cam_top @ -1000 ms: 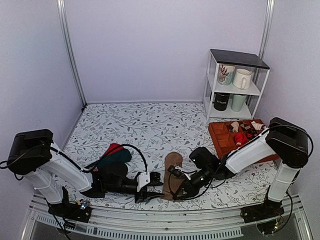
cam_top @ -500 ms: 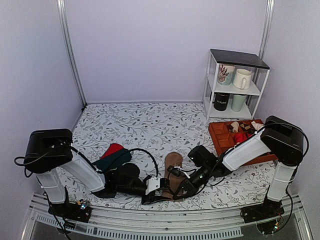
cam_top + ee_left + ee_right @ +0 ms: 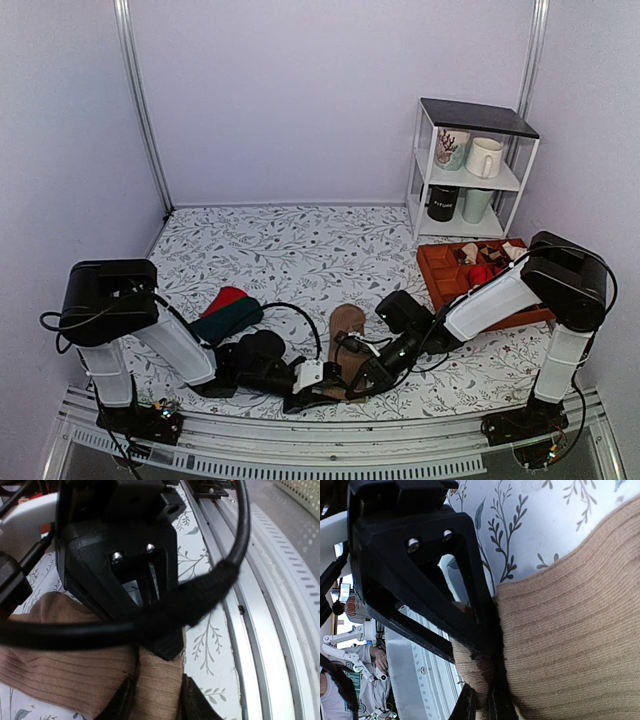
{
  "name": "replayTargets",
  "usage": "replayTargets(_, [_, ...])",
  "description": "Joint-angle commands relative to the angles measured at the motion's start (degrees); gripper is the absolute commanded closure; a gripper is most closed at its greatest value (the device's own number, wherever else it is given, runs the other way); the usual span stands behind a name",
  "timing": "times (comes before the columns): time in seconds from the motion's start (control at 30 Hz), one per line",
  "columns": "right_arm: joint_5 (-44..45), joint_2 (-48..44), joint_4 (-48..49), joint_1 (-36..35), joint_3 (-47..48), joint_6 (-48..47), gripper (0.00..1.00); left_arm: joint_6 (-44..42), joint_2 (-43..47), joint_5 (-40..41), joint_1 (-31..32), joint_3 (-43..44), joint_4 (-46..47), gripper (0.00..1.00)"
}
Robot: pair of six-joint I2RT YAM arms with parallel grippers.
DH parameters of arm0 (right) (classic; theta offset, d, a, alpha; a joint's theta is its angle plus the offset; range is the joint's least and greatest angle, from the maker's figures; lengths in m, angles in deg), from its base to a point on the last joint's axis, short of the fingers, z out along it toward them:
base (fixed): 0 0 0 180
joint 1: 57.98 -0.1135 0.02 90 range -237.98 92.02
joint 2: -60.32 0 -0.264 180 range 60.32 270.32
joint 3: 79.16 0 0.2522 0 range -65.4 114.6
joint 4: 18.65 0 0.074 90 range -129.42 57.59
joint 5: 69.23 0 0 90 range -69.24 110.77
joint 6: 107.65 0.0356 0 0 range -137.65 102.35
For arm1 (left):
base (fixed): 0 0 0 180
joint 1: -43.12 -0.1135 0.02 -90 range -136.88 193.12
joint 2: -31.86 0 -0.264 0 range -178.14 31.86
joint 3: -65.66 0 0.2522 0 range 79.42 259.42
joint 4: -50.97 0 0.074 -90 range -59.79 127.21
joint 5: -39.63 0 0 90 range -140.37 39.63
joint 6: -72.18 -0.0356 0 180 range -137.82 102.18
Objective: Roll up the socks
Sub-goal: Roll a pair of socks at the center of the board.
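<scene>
The tan-brown socks [image 3: 346,335] lie as one flat strip on the floral table, toe end far, near end by the front edge. My left gripper [image 3: 318,384] reaches in low from the left and my right gripper [image 3: 366,377] from the right; both meet at the strip's near end. In the left wrist view my left gripper [image 3: 156,700] is closing on a fold of the socks [image 3: 75,665], with the right gripper's black body just ahead. In the right wrist view my right gripper [image 3: 484,705] pinches the socks' [image 3: 570,630] edge.
Red and dark green socks [image 3: 226,314] lie left of the arms. An orange tray [image 3: 438,285] with small rolled socks sits at the right, behind it a white shelf [image 3: 470,175] with mugs. A metal rail [image 3: 300,440] runs along the near edge, close to both grippers.
My left arm has lowered its gripper slightly at the tan strip's near end. My right gripper has not moved.
</scene>
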Motion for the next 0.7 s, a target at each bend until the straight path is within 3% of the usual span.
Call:
replayTargets(0.0, [5.03, 3.76, -9.84, -0.24, -2.33, 0.96, 0.92, 1.08, -0.97, -1.82, 0.41, -0.57, 0.47, 0.73])
replayTargets(0.2, [5.20, 4.15, -9.80, -0.18, -2.40, 1.35, 0.92, 2.51, -1.62, -4.22, 0.45, 1.39, -2.45, 0.85])
replayTargets(0.27, [5.27, 3.99, -9.61, -0.23, -2.34, 1.55, 0.92, 4.26, -1.99, -4.94, 0.44, 1.92, -3.95, 1.00])
replayTargets(0.47, [7.98, -0.79, -9.23, -0.23, -1.30, 0.72, 0.78, 14.32, -3.76, -5.95, -0.37, 1.55, -7.98, 1.00])
replayTargets(0.67, [17.37, -14.84, -6.93, -0.19, -2.57, -3.50, 0.62, 27.00, -7.28, -9.63, -0.55, -3.08, -8.48, 1.00])
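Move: The rolled cuff of the brown socks already lies between the left hand's open fingertips, its middle about 2 cm to their right at the same height, and about 2 cm to the left of the right hand, which already pinches its right end. The flat sock body lies about 11 cm ahead of the left hand and 2 cm to its right; a green-and-red folded sock lies about 20 cm ahead and 22 cm to the left of the left hand. The left hand shuts its fingers on the left end of the rolled cuff, drawing back about 1 cm towards the base, then rolls some 20 degrees about its finger line, its top going forward over the board. The right hand at first keeps its pinch almost still, then spreads its fingers about the cuff's right end and starts up by about 1.5 cm, edging forward as it rises. ##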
